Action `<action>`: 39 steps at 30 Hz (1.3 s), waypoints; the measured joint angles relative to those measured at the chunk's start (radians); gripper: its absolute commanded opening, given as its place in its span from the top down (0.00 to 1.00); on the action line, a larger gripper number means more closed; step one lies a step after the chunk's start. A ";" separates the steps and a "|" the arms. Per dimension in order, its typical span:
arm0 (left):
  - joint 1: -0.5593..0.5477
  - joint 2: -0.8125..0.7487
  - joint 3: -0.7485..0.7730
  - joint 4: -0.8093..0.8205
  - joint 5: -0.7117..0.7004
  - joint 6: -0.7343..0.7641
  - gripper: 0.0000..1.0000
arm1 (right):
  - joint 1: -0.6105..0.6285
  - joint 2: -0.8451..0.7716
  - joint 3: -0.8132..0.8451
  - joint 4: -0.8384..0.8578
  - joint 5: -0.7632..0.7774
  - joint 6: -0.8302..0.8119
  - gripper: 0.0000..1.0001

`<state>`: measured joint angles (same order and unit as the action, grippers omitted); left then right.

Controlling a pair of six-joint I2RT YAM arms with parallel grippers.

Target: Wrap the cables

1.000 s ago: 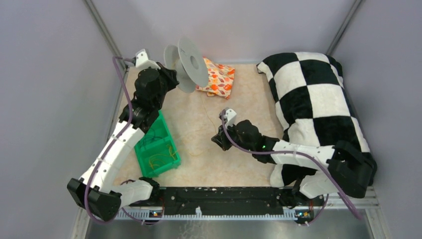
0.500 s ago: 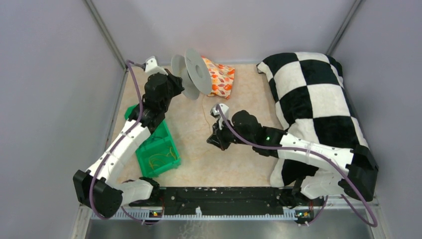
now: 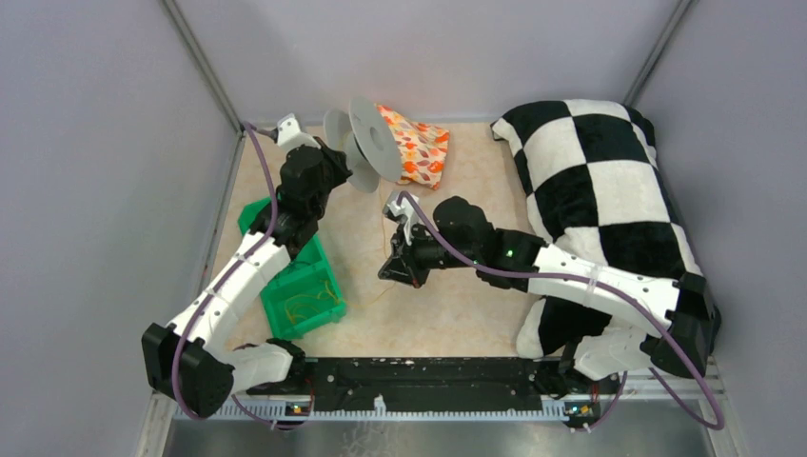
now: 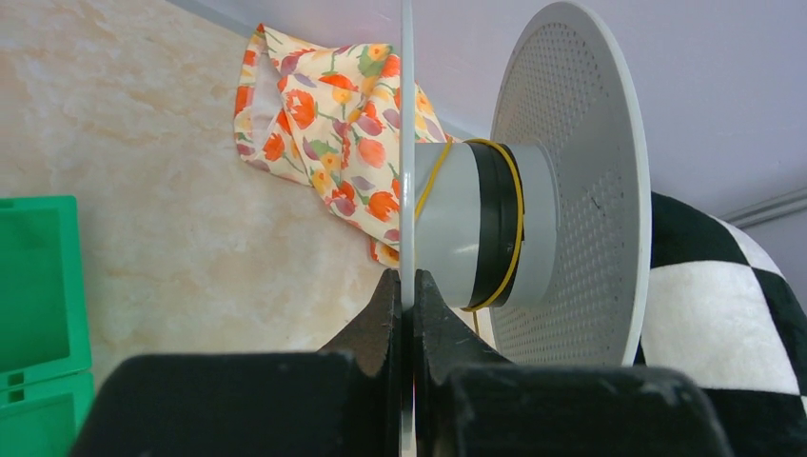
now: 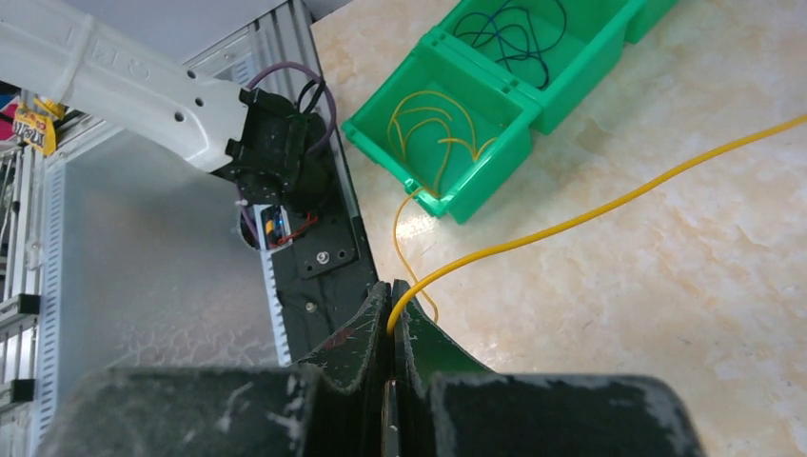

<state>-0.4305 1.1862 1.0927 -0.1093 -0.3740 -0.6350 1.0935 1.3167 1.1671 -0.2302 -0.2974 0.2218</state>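
My left gripper [image 4: 406, 278] is shut on the thin near flange of a grey plastic spool [image 4: 457, 228] and holds it up at the back left [image 3: 366, 143]. A yellow cable [image 4: 519, 219] loops round the spool's core over a black band. My right gripper [image 5: 392, 290] is shut on that thin yellow cable [image 5: 590, 214], high over the middle of the table [image 3: 392, 271]. From its fingertips the strand runs up and to the right in the right wrist view. A thinner stretch curls back to the green bin [image 5: 457, 124].
The green bin [image 3: 303, 295] sits under the left arm, with yellow strands in one compartment and dark cables [image 5: 509, 29] in another. A floral cloth [image 3: 414, 148] lies behind the spool. A black-and-white checkered cushion [image 3: 600, 181] fills the right side.
My right gripper has moved left across the table with the yellow cable in it. The left arm has shifted the spool slightly right and nearer.
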 measured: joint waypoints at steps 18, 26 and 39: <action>-0.031 0.001 -0.004 0.000 -0.087 -0.025 1.00 | 0.018 0.016 0.039 -0.012 -0.027 0.011 1.00; -0.077 0.055 0.064 -0.028 -0.047 0.133 1.00 | 0.017 0.020 0.063 -0.041 -0.021 -0.049 1.00; -0.082 0.108 0.133 -0.172 0.418 0.599 1.00 | -0.283 0.019 0.211 -0.161 -0.290 -0.259 1.00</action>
<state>-0.5125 1.2945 1.2255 -0.2817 0.0444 -0.0357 0.8101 1.3361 1.3781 -0.3908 -0.5869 -0.0372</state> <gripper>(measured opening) 0.026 0.005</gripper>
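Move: My left hand grips the near rim of the spool's left flange. The spool's middle is about 8 cm ahead and 5 cm to its right, at its height; the flowered cloth lies some 12 cm ahead, 11 cm right and 28 cm below. From my right hand, which pinches the yellow cable, the spool is roughly 26 cm ahead, 5 cm left and 4 cm higher, and the green box about 7 cm ahead, 21 cm left and 24 cm below. After holding both hands almost still, I bring spool and cable hand together. My right hand keeps the cable pinched and sweeps about 7 cm forward, climbing 6 cm and easing right. My left hand, still clamped on the flange, carries the spool 8 cm right and slightly back and down, turning clockwise some 35 degrees and rolling its left side up. ##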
